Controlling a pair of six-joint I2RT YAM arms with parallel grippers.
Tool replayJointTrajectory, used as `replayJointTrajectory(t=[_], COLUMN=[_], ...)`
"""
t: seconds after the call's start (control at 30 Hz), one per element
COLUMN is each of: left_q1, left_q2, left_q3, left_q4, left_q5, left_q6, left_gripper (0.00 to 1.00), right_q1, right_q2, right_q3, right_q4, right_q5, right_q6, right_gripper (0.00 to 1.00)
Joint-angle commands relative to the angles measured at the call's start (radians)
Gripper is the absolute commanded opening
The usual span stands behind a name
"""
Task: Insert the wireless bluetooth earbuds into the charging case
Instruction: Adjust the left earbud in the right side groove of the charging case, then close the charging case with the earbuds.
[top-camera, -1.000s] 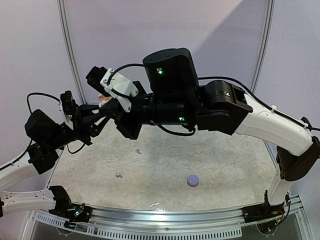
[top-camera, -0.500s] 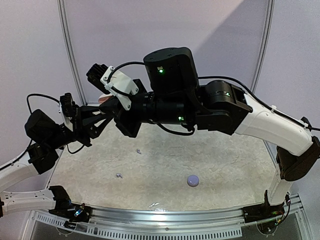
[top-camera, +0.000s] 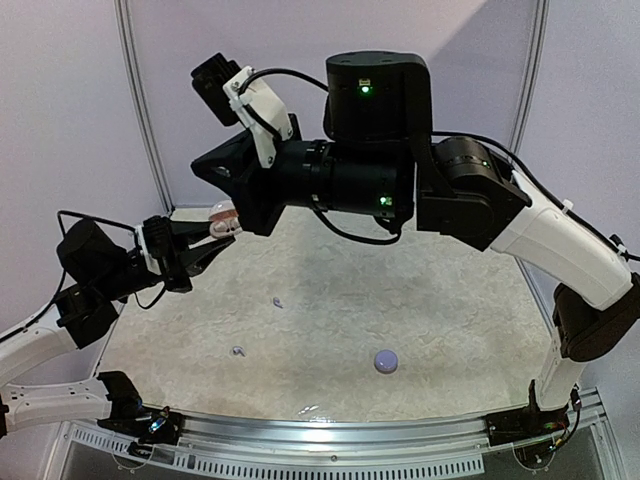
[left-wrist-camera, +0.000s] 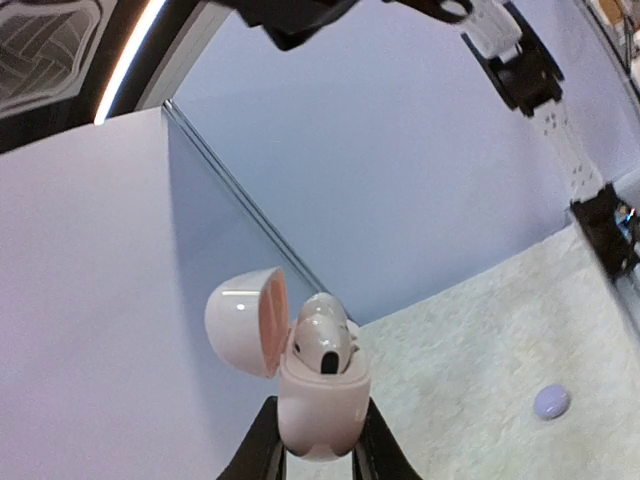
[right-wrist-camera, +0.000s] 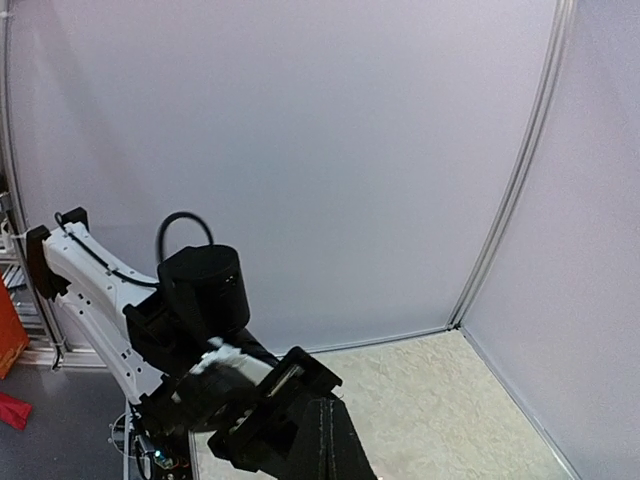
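Note:
The charging case (left-wrist-camera: 318, 400) is pale pink-lavender, with its lid (left-wrist-camera: 243, 320) swung open to the left. My left gripper (left-wrist-camera: 318, 445) is shut on the case's lower body and holds it upright in the air. A whitish earbud (left-wrist-camera: 322, 343) sits in the case, its head sticking up. From above, the case (top-camera: 224, 218) hangs over the table's far left in my left gripper (top-camera: 208, 226). My right gripper (top-camera: 203, 166) is raised above the case and apart from it. Its fingers (right-wrist-camera: 326, 420) are pressed together with nothing between them.
Two tiny whitish earbud-like pieces (top-camera: 277, 302) (top-camera: 238, 351) lie on the pale textured table (top-camera: 460, 320). A small round lavender object (top-camera: 386, 361) (left-wrist-camera: 551, 402) rests near the front middle. The right arm's bulky black body (top-camera: 370, 150) spans the back.
The right gripper has lifted up and away from the case. The left gripper has shifted a little right and down with the case still in it.

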Motion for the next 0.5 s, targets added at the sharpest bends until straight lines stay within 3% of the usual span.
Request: replayJointTrajectory(t=[0.0, 0.23, 0.47], left_q1=[0.016, 0.017, 0.017], left_q2=[0.005, 0.023, 0.021], left_q3=[-0.015, 0.006, 0.015], left_q4=[-0.053, -0.070, -0.092], left_q5=[0.007, 0.050, 0.022], left_q6=[0.489, 0.831, 0.861], left_gripper=[0.00, 0.00, 0.00], right_q1=[-0.040, -0.042, -0.040], right_q2=[-0.006, 0.100, 0.095], right_q3=[-0.010, 0.042, 0.004], right_q4=[-0.056, -0.192, -0.301], right_q5=[0.088, 0.023, -0.043], right_q6=[0.102, 0.127, 0.173], right_gripper=[0.00, 0.00, 0.00])
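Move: The left earbud, standing in the charging case that my left fingers already hold, lies about 10 cm below my right fingertips, some 3 cm ahead and 2 cm to their right. The case itself is about 12 cm below that hand, 3 cm ahead and 2 cm right; the open lid is some 8 cm below, 3 cm ahead and 2 cm right. From my left hand the earbud is about 2 cm up, 1 cm back and 1 cm right. I swing my right hand, fingers kept shut, forward about 3 cm and then down over 9 cm towards the earbud, drifting a little left as the fingertips tip down, until they are close above the case and left fingers; contact can't be seen. Keeping its grip, my left hand sinks 2 cm and rolls some 40 degrees, turning the case's upper side back towards my base. ##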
